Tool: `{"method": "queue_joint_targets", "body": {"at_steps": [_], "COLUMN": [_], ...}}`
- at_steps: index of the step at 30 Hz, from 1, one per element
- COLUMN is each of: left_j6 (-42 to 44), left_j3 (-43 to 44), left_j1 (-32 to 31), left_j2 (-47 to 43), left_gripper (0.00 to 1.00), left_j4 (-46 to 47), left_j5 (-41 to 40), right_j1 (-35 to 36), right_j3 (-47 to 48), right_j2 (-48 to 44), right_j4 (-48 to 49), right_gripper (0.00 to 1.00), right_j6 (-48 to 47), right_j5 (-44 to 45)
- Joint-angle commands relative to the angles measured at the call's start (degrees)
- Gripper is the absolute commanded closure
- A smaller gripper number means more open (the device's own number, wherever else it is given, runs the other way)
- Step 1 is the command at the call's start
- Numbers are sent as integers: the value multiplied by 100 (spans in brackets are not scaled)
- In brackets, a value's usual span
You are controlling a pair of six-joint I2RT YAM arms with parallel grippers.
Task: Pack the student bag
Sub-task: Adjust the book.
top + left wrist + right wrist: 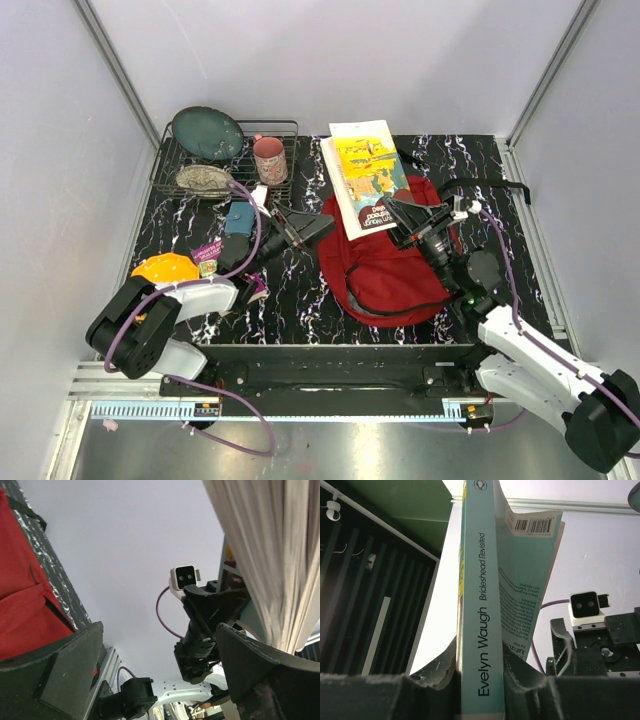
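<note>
The red student bag (390, 270) lies flat at the table's centre-right, and a strip of it shows at the left edge (22, 595) of the left wrist view. My right gripper (403, 216) is above the bag's far end, shut on a paperback book (365, 175) with a yellow and teal cover. In the right wrist view the book's pale teal spine (480, 605) stands upright, squeezed between my fingers (440, 675). My left gripper (308, 230) hovers just left of the bag, open and holding nothing (160, 675). The book's page edges (270, 555) hang at its right.
A wire dish rack (165, 172) at the back left holds a green plate (207, 132), an oval dish (205, 180) and a pink cup (269, 160). A blue item (239, 217), a purple packet (207, 252) and an orange object (165, 268) lie by the left arm.
</note>
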Motion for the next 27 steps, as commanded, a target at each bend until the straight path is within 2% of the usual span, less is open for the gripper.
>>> {"method": "queue_joint_targets", "body": {"at_steps": [1,7,17,27], "left_j6": [201,352,334,167], "left_j3": [569,993,1019,1485], "left_j1": [-224,-471,-471,-471], "left_j2": [-57,-119,-277,-312], "left_gripper": [1,1,1,1], "left_j4": [2484,2493,2493,2484], "left_j5": [131,167,123,342], "right_j1": [-20,-20,-20,-20], "right_j3": [218,139,-195,-573], "right_j2": [107,301,-164,-217], "right_j4": [1140,1458,932,992], "right_gripper": [100,100,100,100], "right_j6": [151,275,91,160], "right_j5": [-175,-281,-35,-44]}}
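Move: The book stands on its lower spine corner in the right fingers, its middle about 5 cm ahead, 6 cm left and 6 cm above them. From the left hand, empty and open, its middle lies roughly 9 cm right, 2 cm ahead and 17 cm up. The red bag is under it, some 14 cm right of the left hand, 4 cm ahead and 22 cm below; the pink mug is about 11 cm left, 23 cm ahead and 18 cm below. The book's loose page edge is what the left hand comes up to: with fingers wide open it climbs about 8 cm, quickly at first, then easing before a last short rise, also drifting slightly right and back while the fingertips tip up some 15 degrees. The right hand keeps its pinch on the spine and lowers the book about 2 cm towards the left fingers. ##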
